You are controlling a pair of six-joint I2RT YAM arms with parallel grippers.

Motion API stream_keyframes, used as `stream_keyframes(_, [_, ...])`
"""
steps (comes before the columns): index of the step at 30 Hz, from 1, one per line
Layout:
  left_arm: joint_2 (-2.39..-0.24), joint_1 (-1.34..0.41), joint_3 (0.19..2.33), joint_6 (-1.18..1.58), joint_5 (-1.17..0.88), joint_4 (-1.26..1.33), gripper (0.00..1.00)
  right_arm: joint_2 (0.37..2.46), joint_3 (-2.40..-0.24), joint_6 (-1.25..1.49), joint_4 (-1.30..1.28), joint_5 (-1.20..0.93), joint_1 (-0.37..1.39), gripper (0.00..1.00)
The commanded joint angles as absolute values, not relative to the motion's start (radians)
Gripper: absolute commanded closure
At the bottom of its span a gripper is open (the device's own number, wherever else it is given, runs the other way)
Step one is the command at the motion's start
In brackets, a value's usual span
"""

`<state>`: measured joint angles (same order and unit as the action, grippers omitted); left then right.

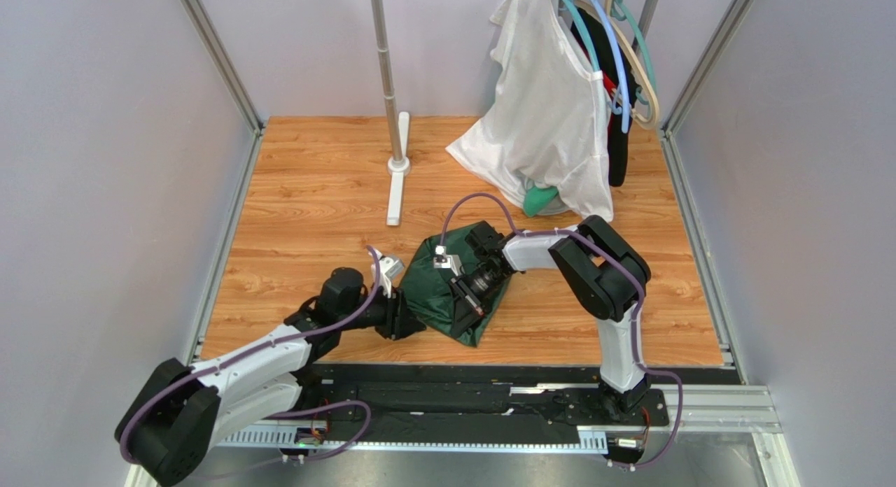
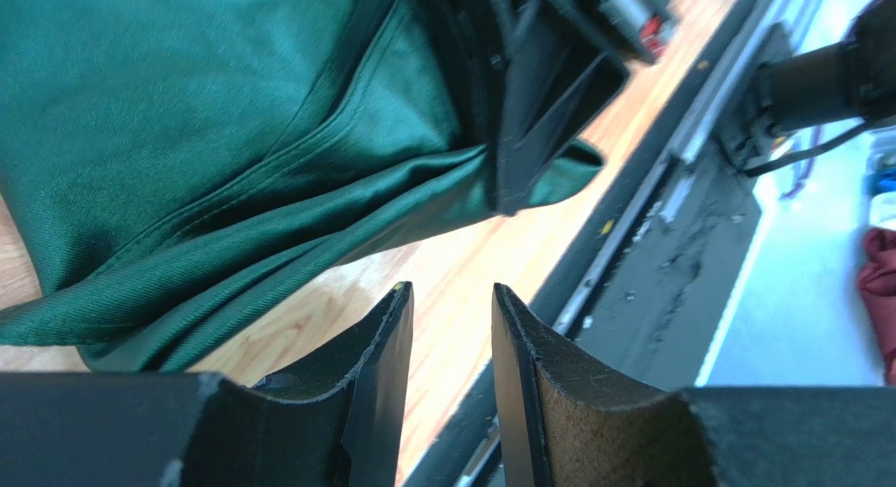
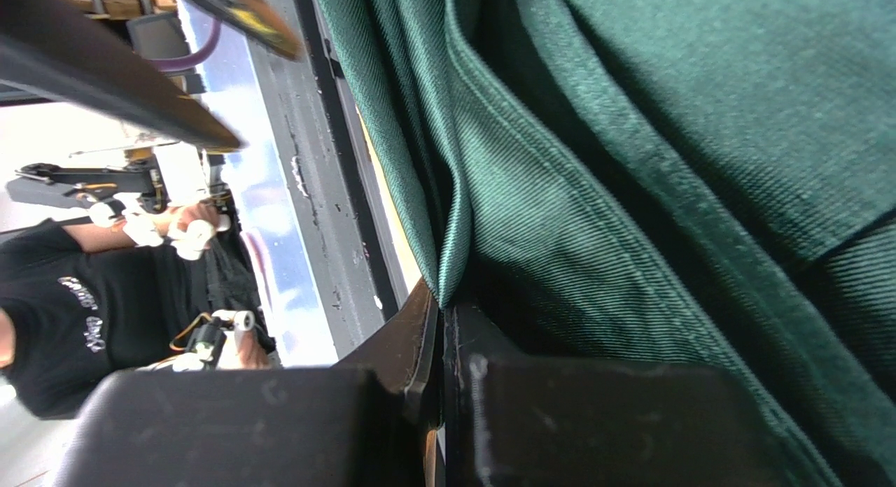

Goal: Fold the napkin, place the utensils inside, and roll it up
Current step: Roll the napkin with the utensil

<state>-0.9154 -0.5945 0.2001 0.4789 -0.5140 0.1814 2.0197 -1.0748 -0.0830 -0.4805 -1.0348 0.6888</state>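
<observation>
The napkin (image 1: 440,290), a dark green cloth, lies bunched on the wooden table top near the front edge. My right gripper (image 1: 468,296) reaches over it from the right and is shut on a fold of its hem (image 3: 447,282). My left gripper (image 1: 408,319) sits low at the napkin's left side. In the left wrist view its jaws (image 2: 450,290) stand open, with only bare wood between them and the napkin (image 2: 210,130) just beyond the tips. The right gripper's dark fingers (image 2: 542,120) pinch the cloth there. The utensils are out of view.
A white garment (image 1: 547,109) on hangers and a brighter green garment (image 1: 540,200) sit at the back right. A metal stand (image 1: 391,88) rises at the back centre. A black rail (image 1: 473,398) runs along the near edge. Frame posts line both sides.
</observation>
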Motion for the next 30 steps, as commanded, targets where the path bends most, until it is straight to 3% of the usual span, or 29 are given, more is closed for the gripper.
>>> stream_keyframes(1, [-0.994, -0.604, 0.258, 0.413, -0.488, 0.265, 0.59, 2.063, -1.088, -0.126, -0.456, -0.948, 0.673, 1.0])
stream_keyframes(23, [-1.226, -0.603, 0.287, 0.429, -0.379, 0.428, 0.63, 2.052, -1.081, -0.127, -0.457, -0.933, 0.673, 1.0])
stream_keyframes(26, [-1.236, -0.603, 0.296, 0.431, -0.367, 0.411, 0.63, 2.034, -1.075, -0.124, -0.453, -0.92, 0.675, 0.89])
stream_keyframes(27, [-1.242, -0.603, 0.304, 0.431, -0.367, 0.405, 0.63, 2.026, -1.071, -0.118, -0.451, -0.908, 0.675, 0.78])
stream_keyframes(29, [-1.261, -0.603, 0.314, 0.433, -0.37, 0.39, 0.63, 2.0, -1.062, -0.109, -0.44, -0.902, 0.673, 0.68])
stream_keyframes(30, [-1.27, -0.603, 0.325, 0.433, -0.373, 0.387, 0.63, 1.988, -1.054, -0.103, -0.434, -0.891, 0.675, 0.58])
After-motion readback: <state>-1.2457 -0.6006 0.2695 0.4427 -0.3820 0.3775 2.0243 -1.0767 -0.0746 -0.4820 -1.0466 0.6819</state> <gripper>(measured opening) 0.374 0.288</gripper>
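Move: The napkin's near-left folded edge, where the open left hand is headed, lies about 5 cm ahead of it, 2 cm to its right and some 5 cm below. The napkin's left corner is roughly 10 cm ahead and 4 cm left of the left hand; its near corner about 5 cm back and 13 cm right. The right hand already pinches the same edge; from there the left hand's spot is some 6 cm ahead and 6 cm left. The napkin's near-left folded edge is approached by the left hand, which goes about 4 cm forward while sinking 3 cm, its fingers still part-open and pointing right and down, until the tips come close to the fold. The right hand stays put with the edge pinched, then opens its fingers at the very end, lets go and stays there. ##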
